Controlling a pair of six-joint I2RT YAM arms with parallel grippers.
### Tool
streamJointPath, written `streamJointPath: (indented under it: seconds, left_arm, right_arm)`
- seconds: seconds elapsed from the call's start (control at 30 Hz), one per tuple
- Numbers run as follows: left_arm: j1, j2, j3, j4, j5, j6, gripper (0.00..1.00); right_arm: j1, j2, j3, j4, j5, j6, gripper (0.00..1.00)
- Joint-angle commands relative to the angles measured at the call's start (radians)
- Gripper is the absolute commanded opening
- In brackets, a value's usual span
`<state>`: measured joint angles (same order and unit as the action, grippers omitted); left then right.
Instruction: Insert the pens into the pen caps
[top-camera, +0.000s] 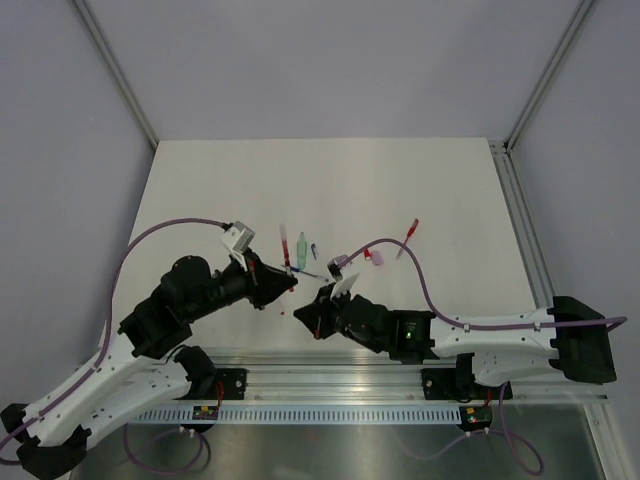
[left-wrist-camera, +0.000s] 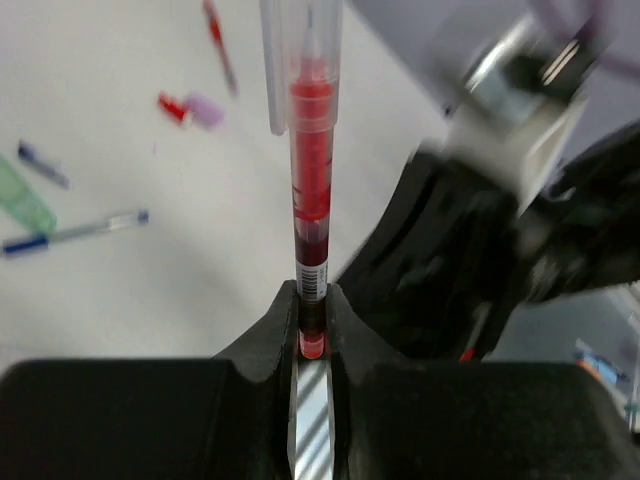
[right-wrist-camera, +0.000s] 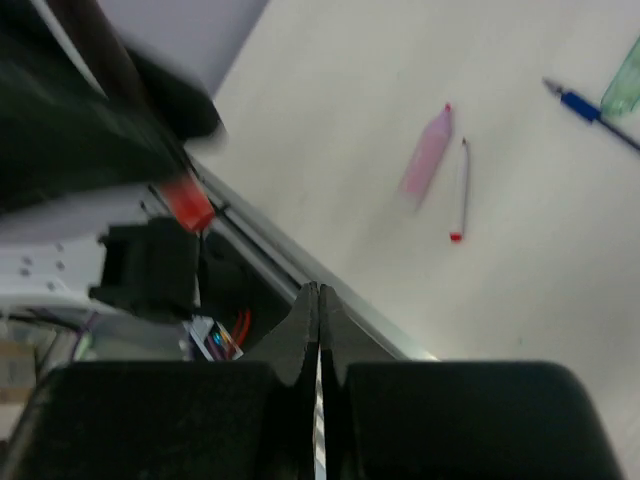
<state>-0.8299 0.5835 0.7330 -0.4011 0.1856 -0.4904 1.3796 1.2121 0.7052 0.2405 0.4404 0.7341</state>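
Note:
My left gripper (left-wrist-camera: 313, 300) (top-camera: 290, 283) is shut on the rear end of a red pen (left-wrist-camera: 311, 190), which points straight away from it. A clear tube (left-wrist-camera: 285, 70) surrounds the pen's far end. My right gripper (right-wrist-camera: 319, 292) (top-camera: 303, 318) is shut with nothing in it, low and just right of the left one, over the table's near edge. On the table lie a pink cap (right-wrist-camera: 428, 150) (top-camera: 284, 243), a thin red-ended stick (right-wrist-camera: 460, 190), a green cap (left-wrist-camera: 22, 198) (top-camera: 302, 245) and a blue pen (left-wrist-camera: 75, 232) (top-camera: 305, 272).
Farther right lie another red pen (top-camera: 411, 231) (left-wrist-camera: 220, 45) and a pink and red cap (top-camera: 375, 256) (left-wrist-camera: 190, 108). The right arm's dark body (left-wrist-camera: 480, 260) fills the space beside the held pen. A metal rail (top-camera: 400, 360) runs along the near edge.

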Motion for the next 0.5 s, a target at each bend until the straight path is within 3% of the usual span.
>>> streamJointPath:
  seconds: [0.0,0.17,0.3,0.47]
  left_arm:
    - [0.005,-0.002,0.016,0.309,0.010,-0.016,0.00]
    - [0.006,-0.030,-0.089,0.295,0.023,-0.043,0.00]
    - [0.006,-0.096,-0.116,0.237,-0.024,-0.036,0.00]
    - [0.006,-0.140,-0.150,0.186,-0.041,-0.033,0.00]
  right_arm:
    - [0.033,-0.044,0.010,-0.161,-0.060,0.004,0.00]
    - [0.032,-0.106,0.105,-0.228,0.004,-0.042,0.00]
    - [0.030,-0.152,0.134,-0.328,0.040,-0.062,0.08]
    - [0.012,-0.250,0.184,-0.443,0.011,-0.137,0.36]
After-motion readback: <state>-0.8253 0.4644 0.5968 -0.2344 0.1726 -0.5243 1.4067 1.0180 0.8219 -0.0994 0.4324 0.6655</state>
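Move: The red pen, its tip in the clear cap, is in the left fingers near its lower end; its middle is about 4 cm above the left hand, 3 cm ahead and 1 cm to its left. From the empty, shut right fingers that middle is roughly 5 cm ahead, 2 cm left and 10 cm up. On the table, some 20 cm below the right hand, lie the small white pen 16 cm ahead and 6 cm left, and the blue pen 25 cm ahead and 2 cm right. Keep the left fingers shut on the capped red pen, letting that hand bob up some 3.5 cm and settle back almost where it began. Let the empty right gripper dip back and down a little, then raise it about 7 cm from that low point while carrying it rightward, and open its fingers to about a third. ##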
